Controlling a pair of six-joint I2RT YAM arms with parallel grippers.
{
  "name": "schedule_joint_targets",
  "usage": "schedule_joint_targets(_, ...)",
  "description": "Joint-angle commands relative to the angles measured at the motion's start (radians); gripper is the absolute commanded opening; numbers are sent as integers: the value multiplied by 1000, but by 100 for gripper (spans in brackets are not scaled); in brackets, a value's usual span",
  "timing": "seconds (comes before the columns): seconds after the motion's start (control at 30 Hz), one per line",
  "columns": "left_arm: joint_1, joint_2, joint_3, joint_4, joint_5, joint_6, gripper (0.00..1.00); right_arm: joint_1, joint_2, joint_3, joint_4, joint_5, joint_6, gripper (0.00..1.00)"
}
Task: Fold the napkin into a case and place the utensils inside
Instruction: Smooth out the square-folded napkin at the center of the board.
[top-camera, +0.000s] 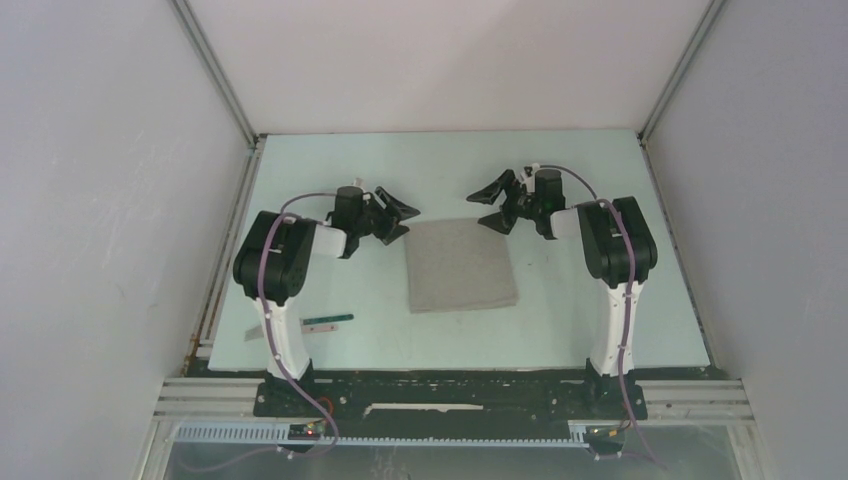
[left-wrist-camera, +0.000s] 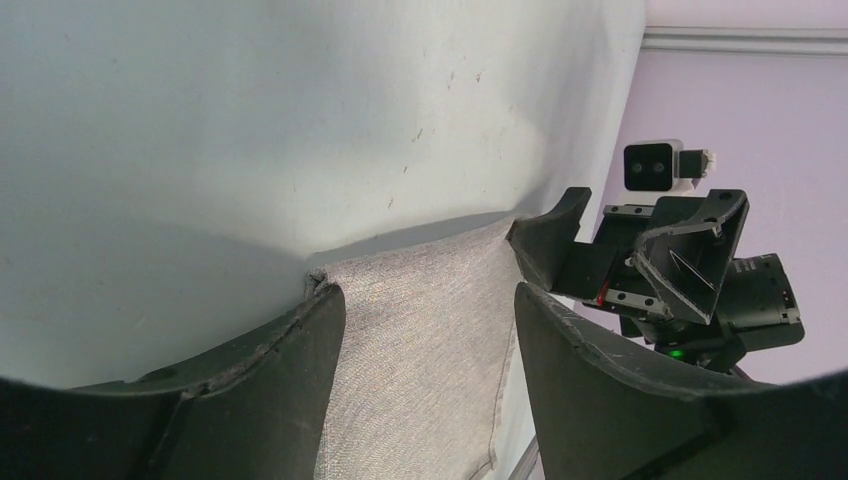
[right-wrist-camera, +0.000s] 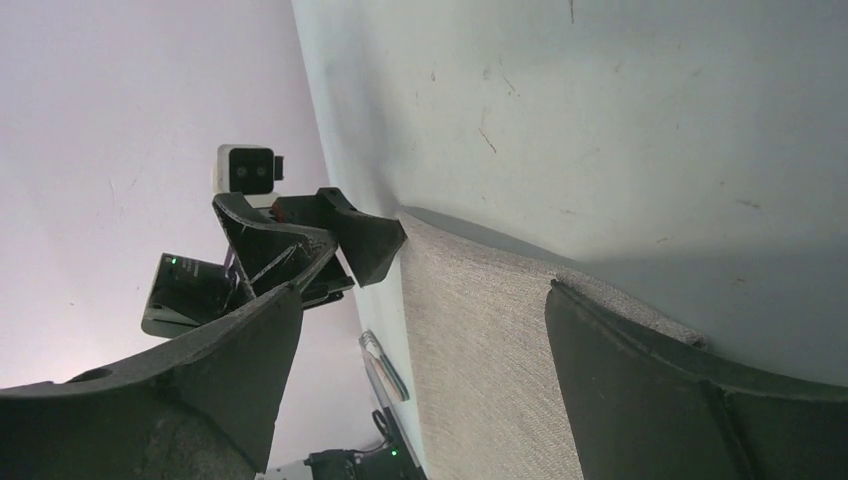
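The light grey napkin lies flat in the middle of the table. My left gripper hovers open just off its far left corner, and my right gripper stands open at its far right corner; the two face each other. In the left wrist view the napkin shows between the spread fingers of the left gripper, with nothing gripped. The right wrist view has the napkin between the wide jaws of the right gripper. The utensils lie together near the left arm's base; a fork and a dark green handle show.
White walls close the table in on the left, back and right. A black rail with both arm bases runs along the near edge. The right gripper's camera housing shows in the left wrist view.
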Motion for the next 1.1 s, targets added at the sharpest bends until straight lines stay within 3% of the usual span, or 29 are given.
schedule_joint_targets(0.0, 38, 4, -21, -35, -59, 48, 74, -31, 15, -5, 49, 13, 31, 100)
schedule_joint_targets(0.13, 39, -133, 53, -273, -143, 194, 76, -54, -16, -14, 33, -4, 10, 100)
schedule_joint_targets(0.3, 25, -265, 76, -320, -108, 178, 80, -43, -92, -13, 41, -35, -13, 100)
schedule_joint_targets(0.5, -66, -222, 27, -187, 7, 70, 81, 37, -167, -7, -7, 22, -43, 100)
schedule_joint_targets(0.63, -80, -128, -23, -42, 31, -4, 80, 100, -88, 23, 77, 18, 40, 100)
schedule_joint_targets(0.73, -73, -82, -32, -28, 20, -4, 78, 128, -11, 42, 126, 20, 82, 100)
schedule_joint_targets(0.9, -40, -35, -76, -36, -14, -10, 78, 99, 59, 46, 132, 3, 79, 100)
schedule_joint_targets(1.07, 4, -21, -133, -35, -19, -14, 79, 22, 58, 44, 4, 2, -12, 100)
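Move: The square-folded napkin's middle lies roughly 9 cm to the left hand's right and 9 cm back, and some 2 cm left and 11 cm back from the right hand, slightly below both. Its far-left corner is practically at the left fingers, about 1 cm back. Its far-right corner is about 6 cm right of the right hand and 2 cm back. From the left hand, the utensils lie around 20 cm left and 23 cm back. Down at the napkin's far edge, both open hands' fingertips stroke, lift off and come down again. The left slides scarcely 1 cm left, hops about 8 cm up and back rightward, and lands some 3 cm nearer the base, behind the corner. The right strokes 2 cm right, rises nearly 6 cm, swings about 9 cm left, then sinks and starts drawing right again, closer to the left hand. ##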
